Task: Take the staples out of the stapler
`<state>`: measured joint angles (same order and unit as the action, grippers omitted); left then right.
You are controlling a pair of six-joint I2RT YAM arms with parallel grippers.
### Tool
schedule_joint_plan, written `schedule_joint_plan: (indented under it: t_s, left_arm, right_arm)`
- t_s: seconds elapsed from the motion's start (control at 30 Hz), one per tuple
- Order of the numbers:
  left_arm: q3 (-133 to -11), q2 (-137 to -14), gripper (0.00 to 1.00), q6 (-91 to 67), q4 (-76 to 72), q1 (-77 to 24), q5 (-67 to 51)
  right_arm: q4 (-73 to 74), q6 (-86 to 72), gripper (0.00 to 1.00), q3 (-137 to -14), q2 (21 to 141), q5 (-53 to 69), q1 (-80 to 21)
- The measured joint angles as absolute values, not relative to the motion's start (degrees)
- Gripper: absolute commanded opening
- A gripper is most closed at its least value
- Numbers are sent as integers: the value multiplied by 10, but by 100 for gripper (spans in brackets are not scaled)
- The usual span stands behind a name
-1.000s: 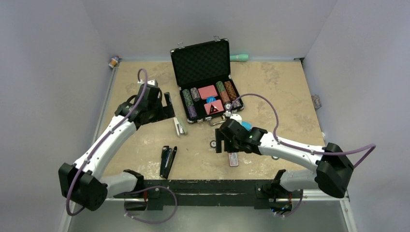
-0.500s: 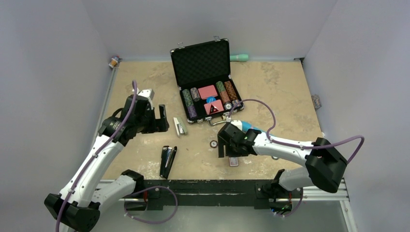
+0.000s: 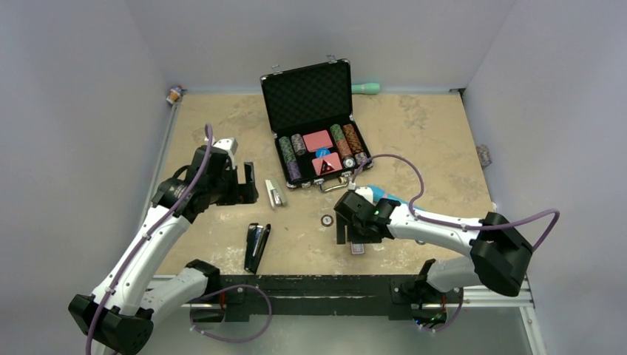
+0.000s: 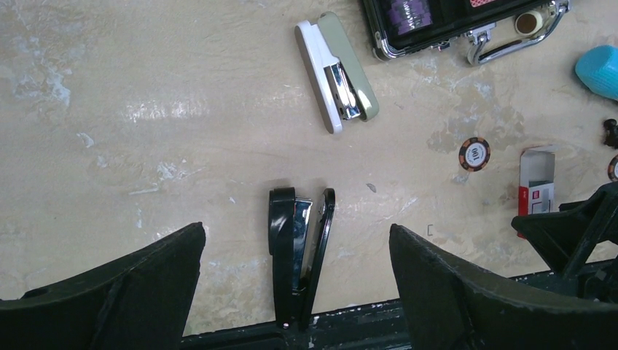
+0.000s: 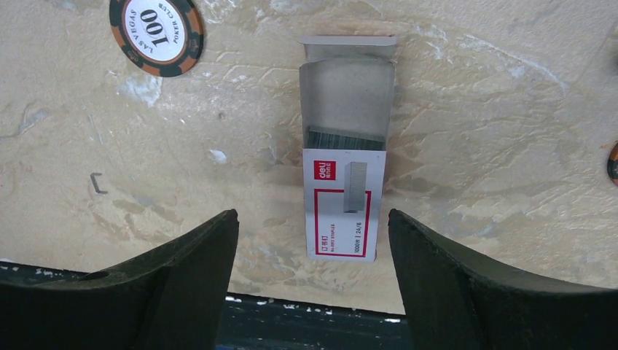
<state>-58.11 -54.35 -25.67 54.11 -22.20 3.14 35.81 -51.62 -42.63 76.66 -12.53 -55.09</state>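
Note:
The black stapler (image 3: 256, 248) lies near the table's front edge, left of centre. In the left wrist view it (image 4: 299, 255) is splayed open in a narrow V, with its silvery rail (image 4: 302, 233) showing. My left gripper (image 3: 248, 183) is open and empty, high above the table and behind the stapler; the stapler shows between its fingers (image 4: 295, 232). My right gripper (image 3: 344, 228) is open and empty, hovering over a small red-and-white staple box (image 5: 342, 197), which lies open with staples inside.
A white-and-green stapler (image 3: 275, 194) lies behind the black one. An open black poker chip case (image 3: 314, 126) stands at the centre back. A loose chip (image 3: 326, 220), a blue object (image 3: 377, 192) and a stray staple (image 5: 97, 184) lie nearby.
My left arm has drawn back toward the near left and away from the white stapler. My right gripper has shifted slightly nearer, over the staple box. The staplers have not moved.

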Motion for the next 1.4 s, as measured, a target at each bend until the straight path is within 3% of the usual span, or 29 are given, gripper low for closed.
schedule_joint_plan:
  t_s: [0.13, 0.2, 0.23, 0.67, 1.07, 1.4]
  left_arm:
    - [-578, -543, 100, -257, 541, -222, 29]
    - [-576, -542, 100, -256, 541, -222, 27]
    - [-575, -542, 99, -256, 541, -222, 26]
    - [-564, -540, 96, -243, 533, -222, -29]
    - [-564, -543, 97, -242, 532, -222, -36]
    - [-564, -545, 95, -242, 532, -222, -38]
  right_arm:
    - [366, -519, 74, -426, 772, -125, -551]
    - [366, -520, 57, -427, 784, -126, -552]
    - [368, -520, 54, -427, 793, -126, -554]
    - [367, -515, 38, -443, 841, -126, -567]
    - [382, -493, 37, -487, 842, -157, -583]
    - [356, -380, 41, -587, 829, -152, -632]
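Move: The opened staple box lies almost between the right hand's open fingers, its middle roughly 2 cm ahead, 1 cm to the right and 3 cm below. On the table around it, measured from that hand, a poker chip is about 6 cm ahead and 8 left, a loose staple 1 cm back and 11 left, and the black stapler 2 cm back and 29 left. From the left hand the staple box is some 7 cm back, 30 right and 18 below. The right hand sinks about 2 cm with a slight draw back, closing its fingers from wide to about half open so that the pads pinch the sides of the printed, nearer half of the staple box. Keeping that grip, it lifts some 8 cm from the low point while sweeping about 8 cm left and a little forward towards the black stapler, speeding up, as the wrist swings some 20 degrees counter-clockwise and tips up about 10. ##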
